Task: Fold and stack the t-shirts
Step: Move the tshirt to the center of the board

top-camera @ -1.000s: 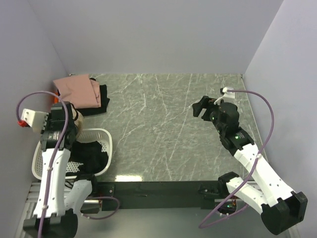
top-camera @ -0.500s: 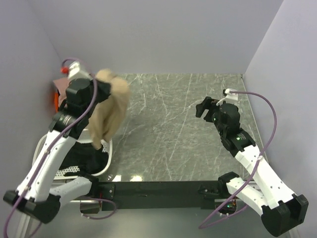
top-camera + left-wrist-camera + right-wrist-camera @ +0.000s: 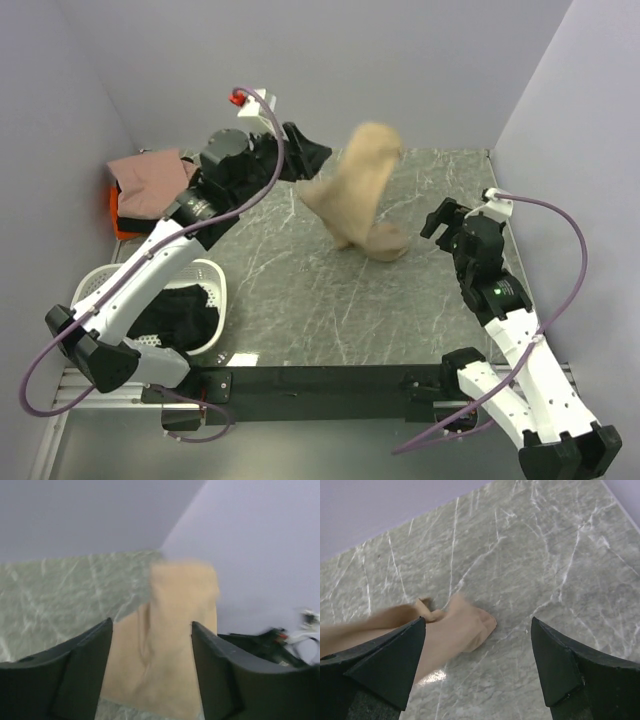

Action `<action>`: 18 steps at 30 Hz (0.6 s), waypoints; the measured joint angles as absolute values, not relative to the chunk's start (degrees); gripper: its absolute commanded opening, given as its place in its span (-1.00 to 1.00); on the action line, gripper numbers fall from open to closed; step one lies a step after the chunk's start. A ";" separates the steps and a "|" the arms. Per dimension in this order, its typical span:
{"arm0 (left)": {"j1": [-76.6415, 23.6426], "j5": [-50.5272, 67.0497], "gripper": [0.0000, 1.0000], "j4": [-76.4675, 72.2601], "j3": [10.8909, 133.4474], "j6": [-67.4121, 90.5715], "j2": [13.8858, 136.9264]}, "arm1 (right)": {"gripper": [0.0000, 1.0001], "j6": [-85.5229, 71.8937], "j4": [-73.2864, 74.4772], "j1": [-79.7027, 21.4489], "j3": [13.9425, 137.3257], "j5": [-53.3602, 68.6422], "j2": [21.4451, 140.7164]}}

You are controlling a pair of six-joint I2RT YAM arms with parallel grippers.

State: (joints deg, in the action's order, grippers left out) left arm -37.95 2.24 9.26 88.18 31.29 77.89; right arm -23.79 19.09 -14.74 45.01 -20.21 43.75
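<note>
The tan-beige t-shirt (image 3: 360, 195) is loose in front of my left gripper (image 3: 305, 155), blurred, with its lower end touching the marble table (image 3: 300, 290) near the middle. In the left wrist view the tan shirt (image 3: 170, 645) lies beyond the gripper (image 3: 151, 630), whose jaws stand apart and hold nothing. My right gripper (image 3: 445, 218) hovers open just right of the shirt. In the right wrist view the shirt's end (image 3: 455, 627) rests on the table between the wide-open fingers (image 3: 395, 660). A pink t-shirt (image 3: 150, 180) lies over an orange one (image 3: 115, 212) at the back left. A black t-shirt (image 3: 185, 315) sits in the basket.
The white perforated basket (image 3: 215, 275) stands at the near left beside the left arm's base. Purple walls close in the table at the back, left and right. The left arm stretches diagonally over the table's left part.
My left arm pulled the tan shirt up out of the basket, swung it right over the table and opened its jaws, letting the shirt go. The right gripper drifted slightly right.
</note>
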 measured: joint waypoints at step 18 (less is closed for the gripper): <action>-43.51 -28.91 0.72 14.02 57.54 40.23 78.15 | 0.77 -26.11 17.19 -14.31 40.73 -15.86 55.29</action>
State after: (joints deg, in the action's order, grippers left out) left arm -43.51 -28.91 14.02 57.54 40.23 78.15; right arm -26.11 17.19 -14.31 40.73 -15.86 55.29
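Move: The tan t-shirt is in the air, its middle about 12 cm to the left hand's right, 8 cm ahead and some 27 cm below. The folded stack lies roughly 33 cm left of that hand, 15 cm farther out and 37 cm down; the basket is about 36 cm left, 10 cm back. From the right hand the t-shirt is some 14 cm left, 7 cm ahead and 8 cm lower. Left hand drops about 26 cm beside the t-shirt, fingers opening wider; right hand sinks some 9 cm towards it. ##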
